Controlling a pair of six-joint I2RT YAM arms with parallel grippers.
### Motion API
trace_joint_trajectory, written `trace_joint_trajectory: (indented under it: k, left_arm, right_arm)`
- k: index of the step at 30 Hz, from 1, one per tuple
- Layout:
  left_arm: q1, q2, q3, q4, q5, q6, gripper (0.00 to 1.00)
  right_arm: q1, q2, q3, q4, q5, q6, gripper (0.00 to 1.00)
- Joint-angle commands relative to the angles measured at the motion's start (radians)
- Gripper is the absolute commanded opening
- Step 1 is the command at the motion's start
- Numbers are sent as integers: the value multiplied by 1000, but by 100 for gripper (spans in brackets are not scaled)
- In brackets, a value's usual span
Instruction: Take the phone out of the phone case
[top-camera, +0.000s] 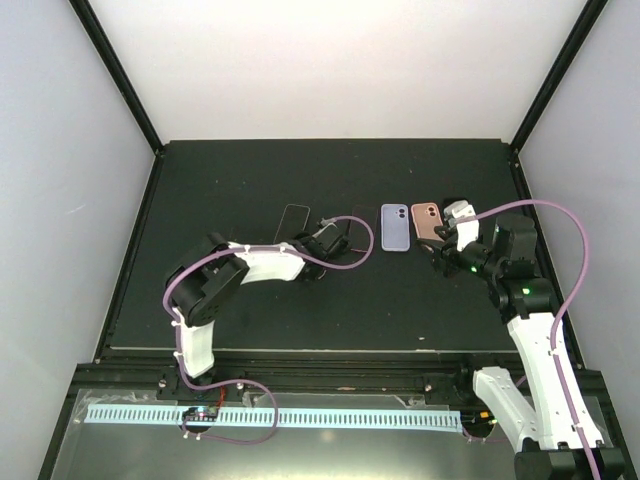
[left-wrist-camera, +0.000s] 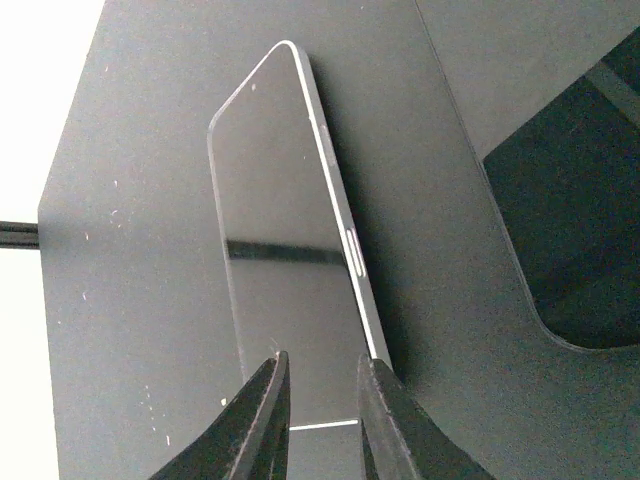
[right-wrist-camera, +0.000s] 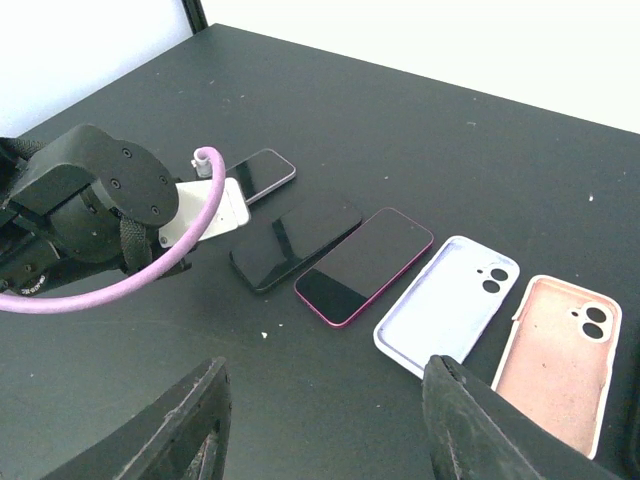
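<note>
Three phones and two empty cases lie in a row on the black table. A silver-rimmed phone (left-wrist-camera: 285, 230) (top-camera: 296, 222) lies face up at the left. My left gripper (left-wrist-camera: 322, 375) (top-camera: 318, 238) is over its near end, open by a narrow gap with screen, near rim and a bit of table showing between the fingertips. To its right come a black phone (right-wrist-camera: 297, 240), a magenta-edged phone (right-wrist-camera: 365, 265) (top-camera: 362, 228), a lavender phone case (right-wrist-camera: 447, 303) (top-camera: 395, 228) and a pink phone case (right-wrist-camera: 556, 345) (top-camera: 427, 221). My right gripper (right-wrist-camera: 325, 365) (top-camera: 447, 238) hangs open above the table beside the pink case, holding nothing.
The left arm's wrist (right-wrist-camera: 90, 200) and its purple cable (right-wrist-camera: 150, 270) stand in front of the black phone. Black frame posts (top-camera: 115, 70) rise at the back corners. The table's left edge (left-wrist-camera: 45, 215) shows in the left wrist view.
</note>
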Motion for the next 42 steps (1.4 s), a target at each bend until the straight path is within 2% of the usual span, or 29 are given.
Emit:
trace_joint_trajectory:
  k: [1, 7, 11, 14, 17, 20, 22, 25, 27, 28, 30, 36, 42]
  left_arm:
    - [-6, 15, 66, -43, -23, 20, 21]
    - [-6, 17, 72, -65, -21, 3, 27]
    - [-8, -26, 68, -97, -14, -71, 34]
    - [-9, -94, 61, -143, 25, -152, 43]
    - [-9, -200, 49, -203, 123, -241, 51]
    - [-3, -339, 9, -209, 207, -306, 69]
    - [11, -423, 6, -237, 248, -332, 77]
    - [41, -519, 31, -291, 310, -354, 86]
    - [60, -577, 45, -320, 349, -359, 92]
    - [72, -598, 46, -323, 378, -353, 95]
    - [108, -617, 55, -336, 439, -336, 96]
    - [179, -733, 100, -412, 497, -289, 99]
    - [236, -825, 17, -332, 481, -229, 99]
  right_arm:
    - [-3, -6, -8, 26, 18, -14, 53]
    - [-4, 0, -8, 27, 23, -15, 53]
    - [-4, 6, -9, 28, 27, -16, 53]
    - [-4, 9, -9, 30, 32, -16, 53]
    - [-4, 15, -9, 33, 45, -11, 54]
    - [-4, 17, -10, 44, 76, 6, 54]
    - [-5, 18, -14, 60, 113, 28, 55]
    - [-5, 17, -22, 86, 208, 72, 75]
    - [-5, 13, -28, 103, 275, 94, 92]
    - [-6, 10, -30, 114, 307, 106, 96]
    - [-5, 3, -29, 123, 345, 119, 100]
    - [-6, -41, -58, 173, 449, 194, 100]
    - [-6, -30, -45, 203, 396, 290, 100]
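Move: The silver-edged phone is at the left fingertips, which straddle its near end: its middle is about 6 cm ahead, 0 cm sideways and barely below. From the left hand, the dark phone lies some 12 cm right and 5 cm ahead, the pink-edged phone 20 cm right and 6 cm ahead. From the right hand, the silver-edged phone is about 34 cm left, 19 cm ahead and 21 cm below; the black case is 23 cm ahead, 12 cm right, equally low. Keep the left gripper low at the silver-edged phone's near end and spread the fingers to free it, then lift fast, about 22 cm up, easing left and back while opening fully and rolling some 45 degrees, left side down. Late on, swing the right gripper right and a little forward towards the black case, still high above it, turning clockwise and opening fully. ##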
